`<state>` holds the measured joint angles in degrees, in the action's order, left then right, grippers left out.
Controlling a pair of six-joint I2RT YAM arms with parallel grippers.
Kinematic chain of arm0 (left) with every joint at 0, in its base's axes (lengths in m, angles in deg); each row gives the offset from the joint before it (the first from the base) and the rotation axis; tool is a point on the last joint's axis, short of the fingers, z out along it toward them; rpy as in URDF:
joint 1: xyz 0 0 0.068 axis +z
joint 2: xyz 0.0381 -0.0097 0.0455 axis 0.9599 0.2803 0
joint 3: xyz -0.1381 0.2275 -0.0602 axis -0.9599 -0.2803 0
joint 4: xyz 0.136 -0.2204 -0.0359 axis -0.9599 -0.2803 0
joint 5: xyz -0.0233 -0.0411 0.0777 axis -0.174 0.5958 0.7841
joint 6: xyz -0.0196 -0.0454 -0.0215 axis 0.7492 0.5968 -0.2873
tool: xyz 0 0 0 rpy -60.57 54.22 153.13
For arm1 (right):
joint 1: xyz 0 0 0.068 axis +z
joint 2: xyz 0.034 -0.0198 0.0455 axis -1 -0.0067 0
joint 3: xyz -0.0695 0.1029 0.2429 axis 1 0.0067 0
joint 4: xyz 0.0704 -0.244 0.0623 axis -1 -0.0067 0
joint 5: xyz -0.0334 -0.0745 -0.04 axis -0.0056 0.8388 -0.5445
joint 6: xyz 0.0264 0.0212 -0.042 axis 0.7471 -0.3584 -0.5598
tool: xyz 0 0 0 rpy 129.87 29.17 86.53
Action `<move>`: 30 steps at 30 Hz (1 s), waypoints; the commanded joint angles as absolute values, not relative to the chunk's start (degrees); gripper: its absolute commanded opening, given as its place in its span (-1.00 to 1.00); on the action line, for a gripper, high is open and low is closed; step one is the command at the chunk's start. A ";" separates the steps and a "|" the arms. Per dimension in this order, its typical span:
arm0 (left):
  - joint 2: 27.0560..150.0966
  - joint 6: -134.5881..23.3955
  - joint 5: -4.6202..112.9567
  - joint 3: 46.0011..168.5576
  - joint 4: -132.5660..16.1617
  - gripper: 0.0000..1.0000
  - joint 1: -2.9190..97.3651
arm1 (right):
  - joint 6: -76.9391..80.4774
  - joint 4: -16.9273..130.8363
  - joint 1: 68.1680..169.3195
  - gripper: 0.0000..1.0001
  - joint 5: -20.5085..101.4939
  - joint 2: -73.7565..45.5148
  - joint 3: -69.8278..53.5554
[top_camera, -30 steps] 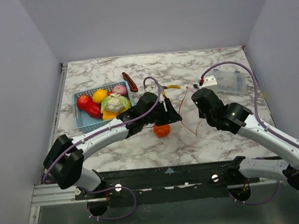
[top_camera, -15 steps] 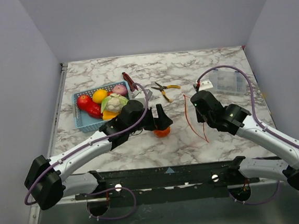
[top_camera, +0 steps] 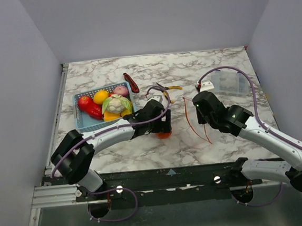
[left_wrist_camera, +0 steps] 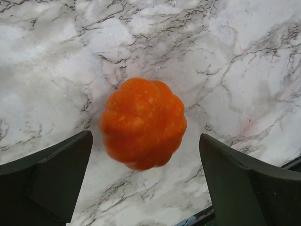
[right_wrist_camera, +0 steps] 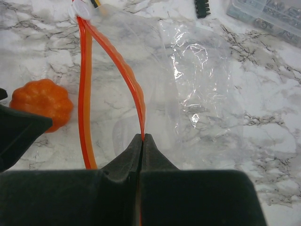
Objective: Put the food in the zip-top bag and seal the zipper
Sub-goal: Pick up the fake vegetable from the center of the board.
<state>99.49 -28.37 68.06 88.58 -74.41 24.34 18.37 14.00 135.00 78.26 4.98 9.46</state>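
A small orange pumpkin (top_camera: pixel 165 134) (left_wrist_camera: pixel 142 123) of the food lies on the marble, and my left gripper (top_camera: pixel 161 125) (left_wrist_camera: pixel 146 141) hangs over it, open wide, one finger on each side and neither touching. The rest of the food, a red pepper (top_camera: pixel 90 109), a white cauliflower (top_camera: pixel 117 102) and others, lies in a blue basket (top_camera: pixel 79 122). The clear zip-top bag (right_wrist_camera: pixel 197 70) is held up by its mouth, right of the pumpkin. My right gripper (top_camera: pixel 199 115) (right_wrist_camera: pixel 142 137) is shut on one side of its orange-red zipper (right_wrist_camera: pixel 123 68), holding the mouth apart.
A dark red-handled knife (top_camera: pixel 131 82) and yellow-handled pliers (top_camera: pixel 172 88) lie behind the left gripper. A rigid clear compartment box (top_camera: pixel 230 82) (right_wrist_camera: pixel 268 16) stands at the back right. The basket is at the left of the table.
The left jaws opened wide. The left arm drew back, then came over the pumpkin. The right gripper shifted slightly, still pinching the zipper.
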 commanded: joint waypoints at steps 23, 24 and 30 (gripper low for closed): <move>94.92 -30.68 64.48 93.61 -82.16 -0.51 23.54 | 19.31 17.17 135.24 -0.99 73.31 4.36 10.35; 92.67 -30.31 62.91 93.98 -82.38 -0.56 23.54 | 19.38 17.52 135.23 -0.99 72.88 4.56 10.43; 81.07 -23.40 49.37 94.05 -75.11 -0.61 23.63 | 20.04 18.88 135.23 -0.99 70.97 4.56 10.55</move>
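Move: The orange fake vegetable is almost directly under the left hand's open fingers, about 4 cm lower and 1 cm ahead and to the right. From that hand, the bag's zipper mouth is some 13 cm to the right and 2 cm ahead, the pliers about 18 cm ahead and 4 cm right, the crate some 23 cm left and 14 cm ahead. The vegetable lies roughly 16 cm left of the right hand, level fore and aft, some 13 cm below. The left fingers close around both sides of the orange vegetable after sinking some 3 cm with a slight drift right, then lift it about 11 cm, drawing back near 3 cm and rolling the hand's left side down some 15 degrees. Meanwhile the right hand, still pinching the bag's zipper edge, eases about 2 cm left. ##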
